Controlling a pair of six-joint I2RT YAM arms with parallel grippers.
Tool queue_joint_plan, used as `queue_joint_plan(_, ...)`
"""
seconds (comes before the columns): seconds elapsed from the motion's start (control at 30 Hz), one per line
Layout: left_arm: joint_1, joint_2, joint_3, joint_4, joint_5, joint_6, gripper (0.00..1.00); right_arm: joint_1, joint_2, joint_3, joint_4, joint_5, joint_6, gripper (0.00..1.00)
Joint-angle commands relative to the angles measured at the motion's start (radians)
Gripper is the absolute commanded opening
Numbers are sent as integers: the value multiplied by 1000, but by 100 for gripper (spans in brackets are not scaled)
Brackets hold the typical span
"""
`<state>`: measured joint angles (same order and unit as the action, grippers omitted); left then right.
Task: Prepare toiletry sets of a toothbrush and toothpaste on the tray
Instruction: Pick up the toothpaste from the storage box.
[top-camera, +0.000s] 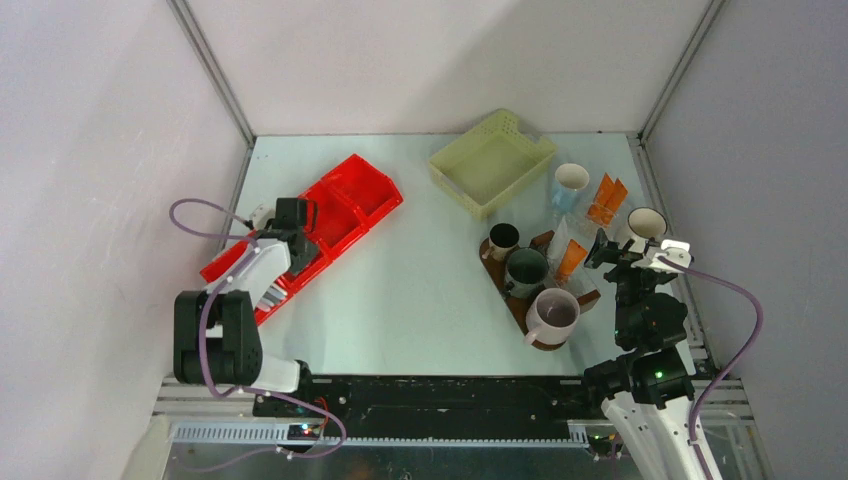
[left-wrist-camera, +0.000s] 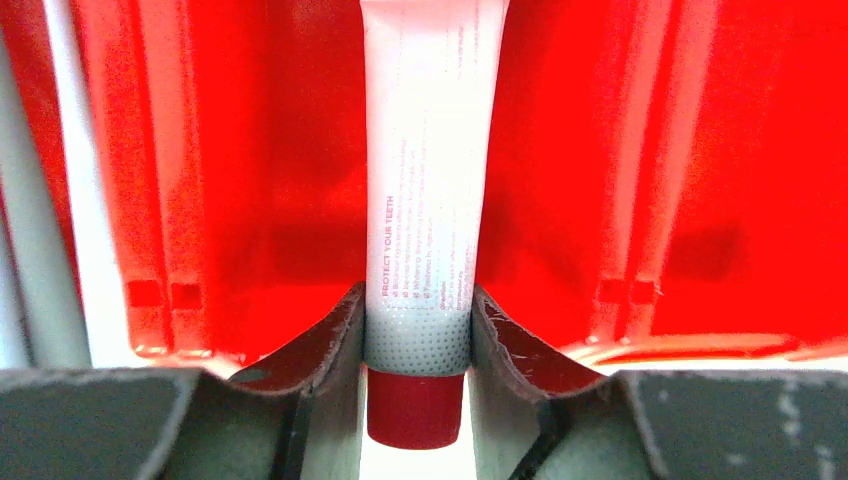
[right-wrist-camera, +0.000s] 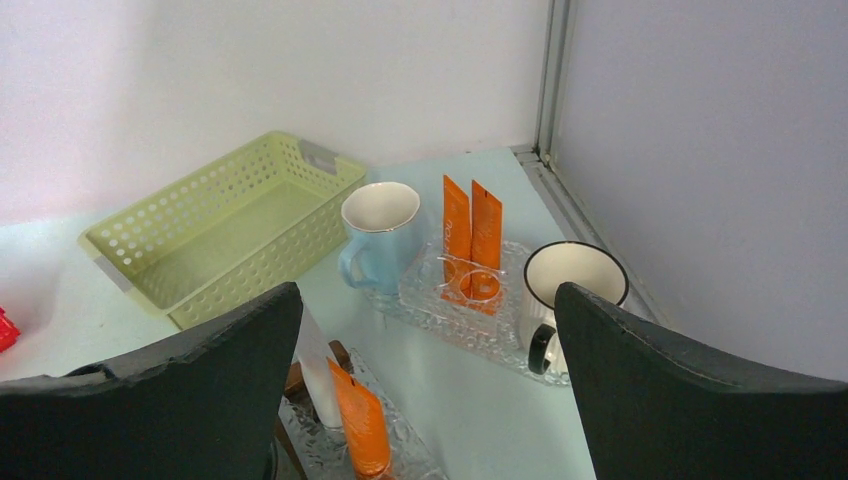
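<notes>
My left gripper (left-wrist-camera: 417, 312) is shut on the lower end of a white toothpaste tube (left-wrist-camera: 425, 150) with a dark red cap, over the red bin (left-wrist-camera: 650, 180). In the top view it (top-camera: 296, 218) hovers over that bin's middle. The dark brown wooden tray (top-camera: 516, 305) carries a small dark brown mug (top-camera: 503, 240), a dark green mug (top-camera: 526, 268) and a mauve-grey mug (top-camera: 553, 312). An orange tube (right-wrist-camera: 362, 425) and a white tube (right-wrist-camera: 318, 375) stand at the tray's right side. My right gripper (right-wrist-camera: 428, 300) is open and empty, just right of the tray. I make out no toothbrush.
A pale yellow mesh basket (top-camera: 492, 160) stands at the back. A clear glass tray (right-wrist-camera: 470, 320) holds two orange tubes (right-wrist-camera: 470, 235), between a light blue mug (right-wrist-camera: 380, 235) and a white black-rimmed mug (right-wrist-camera: 565, 290). The side wall is close on the right.
</notes>
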<state>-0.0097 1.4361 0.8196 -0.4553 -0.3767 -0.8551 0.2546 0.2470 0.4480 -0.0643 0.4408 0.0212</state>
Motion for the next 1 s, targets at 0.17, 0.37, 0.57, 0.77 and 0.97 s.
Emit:
queue_joint_plan(0.17,3,-245,22,-30,1,50,16,4,-29,14,44,12,80,99)
queue_joint_plan(0.37,-74,-396,12,-7,4,131,12,23,-43,58,-3,-12,134,99)
queue_joint_plan(0.57,-245,-532,-8,104,-25,264,10,30,-55,96,-34,-121,141,99)
queue_joint_plan(0.77,-404,-633,-70,285,4,405,10,29,-16,193,-116,-250,135,99)
queue_joint_plan(0.97,-576,-688,-155,517,53,562,11,29,83,302,-189,-397,157,98)
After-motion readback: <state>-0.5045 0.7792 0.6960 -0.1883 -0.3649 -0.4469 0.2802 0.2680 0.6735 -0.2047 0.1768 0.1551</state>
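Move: The left hand is already down in the red storage box, gripping the toothpaste. The clear holder stands some 59 cm to its right and about level ahead; on the way are the small dark mug, 46 cm right and 4 cm farther out, and the green basket, 45 cm right and 23 cm out. From the right hand, open and high, the toothpaste lies about 65 cm left, 8 cm ahead and 23 cm below. Keeping its pinch on the toothpaste just above the red cap, the left hand first lifts straight up about 10 cm out of the storage box, then swings right towards the clear holder while climbing to nearly 19 cm, the wrist tipping up and turning clockwise, each some 40 degrees, so the tube's tail comes up. The right hand, still wide open, starts later, rising about 7 cm and going left 5 cm towards the left hand, easing back slightly and turning counter-clockwise. ##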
